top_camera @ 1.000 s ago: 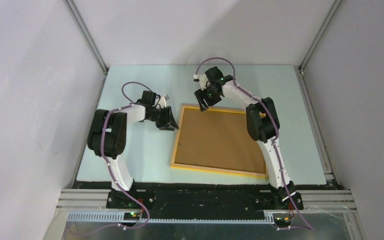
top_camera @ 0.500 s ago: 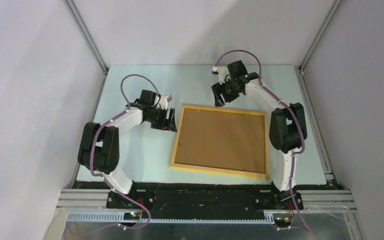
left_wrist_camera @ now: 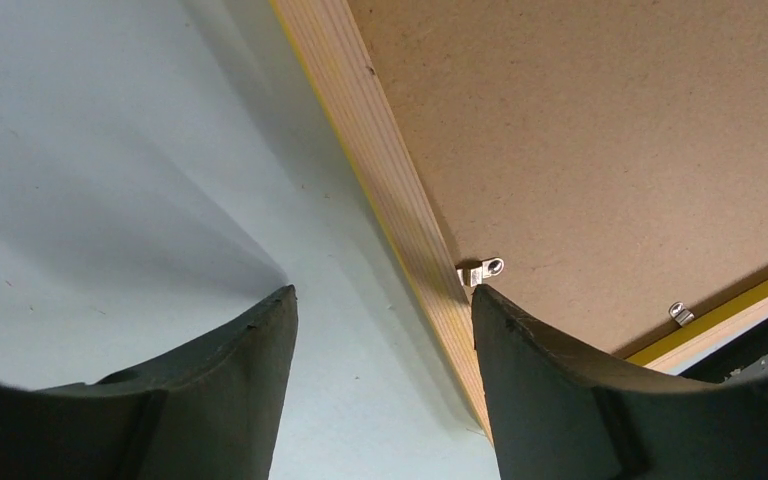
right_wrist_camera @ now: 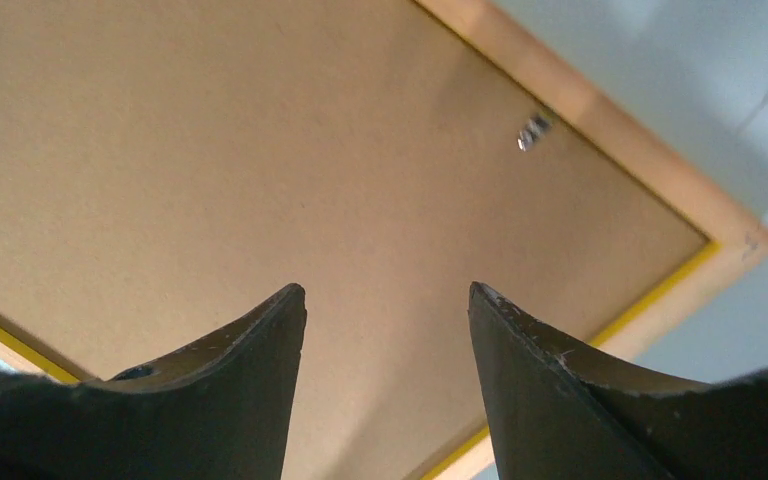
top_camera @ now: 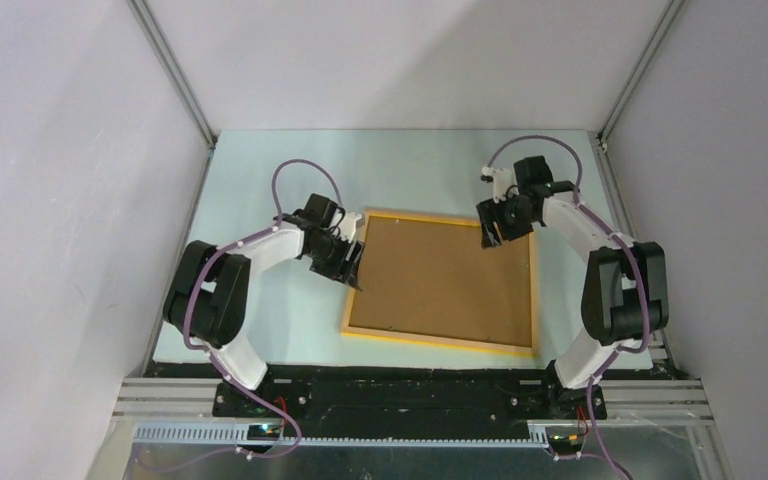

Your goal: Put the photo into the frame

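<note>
The frame point(top_camera: 430, 341) lies face down on the table, its opening filled by a plain brown backing board point(top_camera: 440, 280). The photo is hidden. My left gripper point(top_camera: 352, 262) is open and low at the frame's left rail point(left_wrist_camera: 380, 170). That rail runs between the fingers, and the right fingertip point(left_wrist_camera: 500, 320) is next to a small metal clip point(left_wrist_camera: 482, 272). My right gripper point(top_camera: 495, 232) hovers open over the board's upper right part point(right_wrist_camera: 260, 150), holding nothing. The frame's rail point(right_wrist_camera: 620, 135) runs just beyond it.
The pale blue-green table point(top_camera: 280, 180) is walled in by white panels on three sides. Metal rails and the arm bases run along the near edge. More small clips sit on the board's edges point(left_wrist_camera: 678, 313) point(right_wrist_camera: 533, 130).
The left gripper opened and shifted a little along the frame's left rail. The right arm swung from the frame's top left corner across to its upper right area, still open.
</note>
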`<action>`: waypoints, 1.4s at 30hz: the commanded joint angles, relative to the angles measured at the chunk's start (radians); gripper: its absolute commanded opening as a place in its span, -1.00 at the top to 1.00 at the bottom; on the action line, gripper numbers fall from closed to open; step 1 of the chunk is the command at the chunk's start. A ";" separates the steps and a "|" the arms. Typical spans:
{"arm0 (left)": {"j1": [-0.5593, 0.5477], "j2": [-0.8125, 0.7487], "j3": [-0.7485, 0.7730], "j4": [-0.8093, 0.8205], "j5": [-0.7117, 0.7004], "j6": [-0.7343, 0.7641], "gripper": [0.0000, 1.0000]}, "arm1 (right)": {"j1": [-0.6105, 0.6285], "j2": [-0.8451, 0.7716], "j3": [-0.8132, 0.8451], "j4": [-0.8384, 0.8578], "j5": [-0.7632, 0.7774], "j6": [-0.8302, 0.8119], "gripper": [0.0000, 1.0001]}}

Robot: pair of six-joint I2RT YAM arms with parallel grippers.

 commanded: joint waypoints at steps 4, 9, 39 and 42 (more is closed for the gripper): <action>-0.005 0.009 0.020 0.002 -0.019 0.010 -0.38 | -0.093 -0.161 -0.163 0.004 0.052 0.006 -0.29; -0.005 0.011 0.027 0.002 -0.020 0.005 -0.39 | -0.176 -0.242 -0.250 -0.006 0.066 -0.012 -0.28; -0.005 0.050 0.074 -0.001 0.016 0.011 -0.43 | -0.362 -0.137 -0.344 -0.008 0.023 -0.036 0.29; -0.005 0.058 0.092 0.000 0.016 0.001 -0.43 | -0.362 -0.117 -0.339 -0.008 0.021 -0.034 0.34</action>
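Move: The frame's right bar, at its middle, lies some 11 cm to the right of the right gripper, about 10 cm back towards the base and 8 cm below. From that gripper the frame's far right corner is roughly 4 cm ahead and 11 cm right, and the middle of the brown backboard 9 cm back and 9 cm left, both equally low. From the left gripper the right bar is about 45 cm right, nearly level in depth, 1 cm lower. Bring the right gripper off the backboard to the right and back, some 12 cm right and 9 cm back, turning it about 20 degrees clockwise. Lower it about 6 cm, mostly near the end, so its fingers come down to the right bar, outer finger outside the frame; meanwhile narrow them from well open to about a third. ##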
